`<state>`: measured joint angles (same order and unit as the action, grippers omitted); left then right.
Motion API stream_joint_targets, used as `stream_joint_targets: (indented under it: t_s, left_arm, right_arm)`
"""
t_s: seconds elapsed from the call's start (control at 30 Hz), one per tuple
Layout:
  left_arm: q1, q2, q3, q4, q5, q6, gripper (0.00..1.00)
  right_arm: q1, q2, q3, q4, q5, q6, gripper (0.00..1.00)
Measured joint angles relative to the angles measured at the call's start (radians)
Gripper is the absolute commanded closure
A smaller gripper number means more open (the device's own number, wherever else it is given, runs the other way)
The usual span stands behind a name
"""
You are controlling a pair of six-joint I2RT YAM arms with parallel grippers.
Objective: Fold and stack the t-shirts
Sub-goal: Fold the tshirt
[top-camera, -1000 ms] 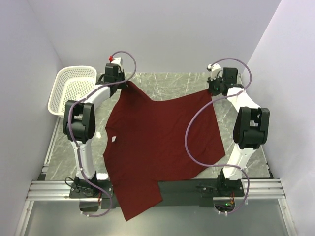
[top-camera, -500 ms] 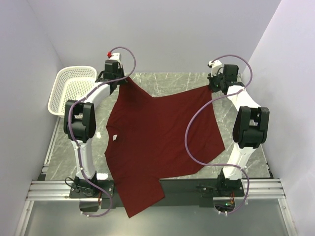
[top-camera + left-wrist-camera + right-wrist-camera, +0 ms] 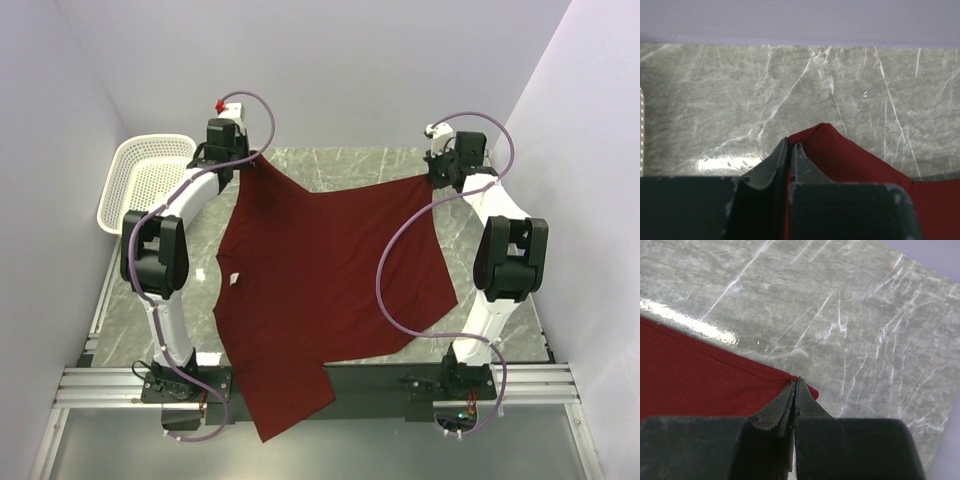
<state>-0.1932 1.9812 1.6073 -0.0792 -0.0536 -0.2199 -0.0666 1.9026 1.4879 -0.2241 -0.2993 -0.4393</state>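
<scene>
One dark red t-shirt (image 3: 320,270) is spread over the marble table, its small white neck label (image 3: 233,281) at the left and one end hanging over the near edge. My left gripper (image 3: 252,160) is shut on the shirt's far left corner (image 3: 830,145) and holds it up. My right gripper (image 3: 432,178) is shut on the far right corner (image 3: 807,389) and holds it up. The cloth sags between the two held corners.
A white perforated basket (image 3: 148,180) stands at the far left, left of my left arm. The metal rail (image 3: 100,385) runs along the near edge, under the hanging cloth. Walls close in behind and on both sides.
Both grippers have moved a little farther back and up with the shirt corners. The cloth has been drawn tauter and pulled slightly away from the near edge.
</scene>
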Motion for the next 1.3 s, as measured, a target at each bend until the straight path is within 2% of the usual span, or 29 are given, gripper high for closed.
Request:
stream_joint_targets:
  t_s: [0.27,0.73,1.3]
  left_arm:
    - [0.0,-0.035,-0.007,0.002,0.016,0.007,1.0]
    - [0.0,-0.218,-0.198,0.032,0.09,0.024,1.0]
    - [-0.005,-0.408,-0.375,0.03,0.13,0.021,1.0]
  right_arm:
    - [-0.018,-0.033,-0.026,0.003,-0.029,0.0,1.0]
    - [-0.032,-0.151,-0.142,0.006,-0.197,-0.029,1.0]
    - [-0.056,-0.188,-0.193,0.006,-0.216,-0.026,1.0]
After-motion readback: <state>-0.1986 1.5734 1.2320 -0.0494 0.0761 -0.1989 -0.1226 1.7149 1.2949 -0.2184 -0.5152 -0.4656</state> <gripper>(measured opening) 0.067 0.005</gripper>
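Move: Both grippers already pinch the far corners of the spread t-shirt, a little above the table. The t-shirt's middle is roughly 29 cm back and 19 cm right of the left gripper, 12 cm below it; its white label is about 29 cm back and 2 cm left, the white basket about 25 cm left and 5 cm back. From the right gripper the middle is some 25 cm back, 28 cm left and 8 cm below, the shirt's near right corner about 31 cm straight back. Draw both pinched corners back over the shirt towards the robot, keeping both grips. Bring the left gripper back about 10 cm while lifting it some 4 cm, with a slight dip midway and a small clockwise turn. Bring the right gripper back only about 5 cm, rising a little, sinking, then starting up again, bowing left and partly returning, turned slightly counter-clockwise. ##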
